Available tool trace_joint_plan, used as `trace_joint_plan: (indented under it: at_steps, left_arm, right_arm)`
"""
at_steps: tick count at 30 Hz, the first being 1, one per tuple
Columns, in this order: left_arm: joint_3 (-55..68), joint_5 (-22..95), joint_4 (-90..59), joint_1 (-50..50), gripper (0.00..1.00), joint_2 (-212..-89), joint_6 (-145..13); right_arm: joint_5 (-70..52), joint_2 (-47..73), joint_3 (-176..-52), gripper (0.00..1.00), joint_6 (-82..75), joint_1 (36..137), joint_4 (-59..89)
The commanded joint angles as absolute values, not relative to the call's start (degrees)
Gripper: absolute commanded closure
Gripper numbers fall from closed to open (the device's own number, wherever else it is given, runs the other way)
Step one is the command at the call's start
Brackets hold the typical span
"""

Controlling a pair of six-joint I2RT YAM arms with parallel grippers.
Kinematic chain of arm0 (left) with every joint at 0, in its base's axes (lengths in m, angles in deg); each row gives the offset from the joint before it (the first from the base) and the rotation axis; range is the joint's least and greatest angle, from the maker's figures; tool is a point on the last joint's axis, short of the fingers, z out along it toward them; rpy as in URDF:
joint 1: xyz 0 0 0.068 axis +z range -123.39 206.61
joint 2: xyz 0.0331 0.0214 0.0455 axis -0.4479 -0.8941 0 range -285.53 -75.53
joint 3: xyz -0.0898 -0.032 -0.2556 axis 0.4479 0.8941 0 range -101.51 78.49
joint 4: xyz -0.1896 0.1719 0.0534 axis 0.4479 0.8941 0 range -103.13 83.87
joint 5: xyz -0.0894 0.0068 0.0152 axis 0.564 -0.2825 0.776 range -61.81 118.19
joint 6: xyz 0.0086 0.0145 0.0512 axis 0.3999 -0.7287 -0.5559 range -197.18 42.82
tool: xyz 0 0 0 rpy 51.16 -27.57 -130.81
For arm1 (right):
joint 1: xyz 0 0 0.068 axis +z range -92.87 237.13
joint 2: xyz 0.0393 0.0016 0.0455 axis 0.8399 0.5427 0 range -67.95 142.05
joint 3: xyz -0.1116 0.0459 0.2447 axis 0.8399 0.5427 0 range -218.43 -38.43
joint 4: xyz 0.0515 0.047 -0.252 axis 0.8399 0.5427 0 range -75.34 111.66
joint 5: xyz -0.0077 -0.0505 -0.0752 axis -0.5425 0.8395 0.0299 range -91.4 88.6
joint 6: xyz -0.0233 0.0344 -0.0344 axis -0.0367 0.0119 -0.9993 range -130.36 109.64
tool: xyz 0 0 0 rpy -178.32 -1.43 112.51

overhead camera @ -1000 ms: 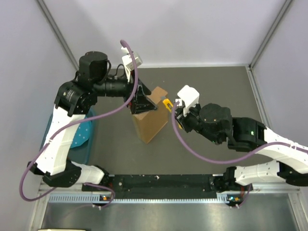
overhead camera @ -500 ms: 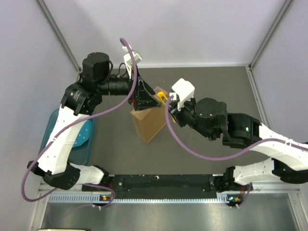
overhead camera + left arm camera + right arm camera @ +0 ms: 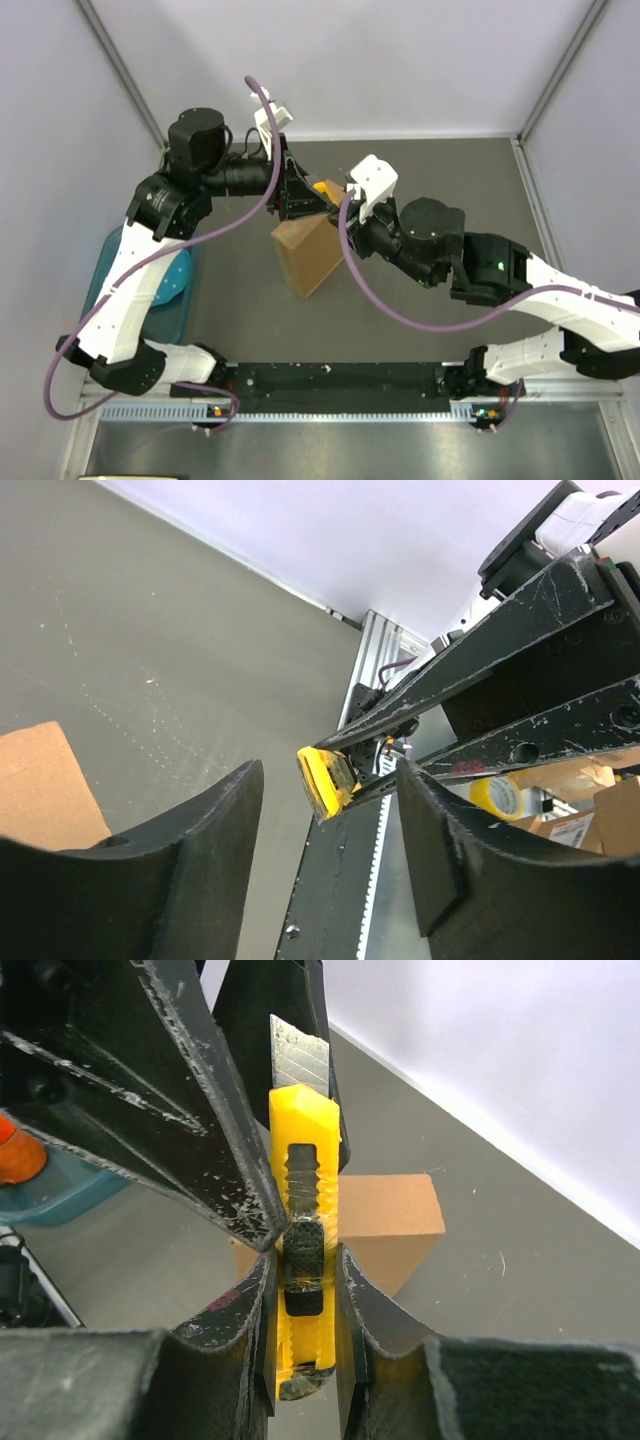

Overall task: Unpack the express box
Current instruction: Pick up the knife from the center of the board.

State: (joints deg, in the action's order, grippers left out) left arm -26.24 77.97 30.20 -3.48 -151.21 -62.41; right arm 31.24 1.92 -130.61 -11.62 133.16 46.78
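The express box [image 3: 305, 255] is a plain brown cardboard box standing on edge on the grey table; it also shows as the box [image 3: 385, 1222] and the box corner [image 3: 40, 780]. My right gripper [image 3: 345, 213] [image 3: 303, 1300] is shut on a yellow utility knife [image 3: 303, 1250] with its blade [image 3: 298, 1058] out, held above the box. My left gripper [image 3: 300, 195] [image 3: 330, 825] is open. Its fingers [image 3: 200, 860] stand on either side of the knife's yellow front end [image 3: 325, 780], with a gap on both sides. The left gripper's fingers [image 3: 180, 1110] flank the blade.
A teal bin [image 3: 165, 280] sits at the table's left edge, behind the left arm. A black rail [image 3: 340, 378] runs along the near edge between the arm bases. A yellow tape roll [image 3: 495, 795] and cartons lie beyond the table.
The right gripper has carried the knife up and left, from beside the box into the space between the left gripper's fingers. The left jaws have narrowed around its front end.
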Motion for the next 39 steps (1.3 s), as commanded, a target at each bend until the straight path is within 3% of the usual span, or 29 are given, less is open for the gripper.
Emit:
trace_joint_plan:
  at_steps: [1,3,11,14,16,17,21,23,25,27,29,34,39]
  left_arm:
    - [-27.1,77.1,27.7,-3.3,0.46,-149.4,-62.8]
    - [-27.9,76.5,27.7,-3.2,0.63,-149.6,-62.7]
    - [-29.1,76.1,27.3,-2.7,1.0,-150.3,-61.8]
    - [-28.6,75.8,27.2,-2.6,1.0,-150.2,-61.4]
    - [-28.3,76.1,26.5,-2.1,1.0,-150.0,-60.6]
    - [-28.1,76.4,26.2,-1.9,1.0,-150.0,-59.9]
    - [-27.9,80.1,19.8,2.9,1.0,-149.2,-54.2]
    - [-25.8,83.1,7.1,5.9,1.0,-148.3,-44.3]
    - [-17.5,87.5,-8.3,10.5,1.0,-145.7,-32.8]
    - [-10.1,86.2,-36.1,13.7,1.0,-142.9,-13.6]
    - [-11.8,85.2,-31.0,13.9,1.0,-143.1,-13.2]
    - [-13.3,83.9,-34.8,13.8,1.0,-144.3,-7.2]
    - [-13.4,81.0,-41.1,13.7,1.0,-144.7,-6.0]
  right_arm:
    - [29.5,2.5,-133.7,1.0,-11.1,134.0,43.2]
    - [29.1,2.6,-133.1,1.0,-10.8,134.0,43.0]
    - [27.8,2.1,-131.8,1.0,-9.0,134.0,42.3]
    - [27.5,1.8,-131.5,0.94,-8.3,134.0,41.7]
    - [27.3,0.7,-131.0,0.83,-7.2,134.1,41.0]
    - [27.3,0.1,-130.2,0.71,-6.8,134.0,40.1]
    - [22.3,-5.2,-126.7,0.41,-1.9,130.9,37.7]
    - [15.4,-9.6,-123.2,0.26,2.0,125.7,35.0]
    - [10.8,-12.3,-121.2,0.22,5.6,121.9,33.2]
    - [1.6,-12.4,-120.4,0.2,9.6,115.0,31.5]
    - [-7.7,-10.8,-121.2,0.2,11.7,109.9,29.7]
    - [-29.9,-4.9,-122.2,0.19,23.0,102.7,15.3]
    - [-37.3,-2.7,-118.0,0.2,35.1,99.3,-4.1]
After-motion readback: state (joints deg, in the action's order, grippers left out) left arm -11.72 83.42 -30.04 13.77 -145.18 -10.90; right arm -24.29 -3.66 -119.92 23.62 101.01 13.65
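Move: The yellow knife is already off the table, held near its tail by the right fingers. Its middle is about 3 cm to the left hand's right, 2 cm back and level, between the left hand's open fingers. From the right hand the knife's middle is roughly 3 cm ahead, 3 cm left and 1 cm up. The upright box stands some 8 cm ahead of the left hand, straight below in the sideways sense, its middle about 37 cm down. The left fingers close on the front part of the knife while both hands stay nearly in place, then the right fingers open wide and let go of the handle, that hand drawing about 6 cm to its right before rising some 9 cm, swinging back left and tipping its fingertips up. Keeping its pinch, the left hand carries the knife up about 12 cm and 5 cm to the left, with a short forward swing that partly comes back, its right-pointing fingers tilting up some 30 degrees. ##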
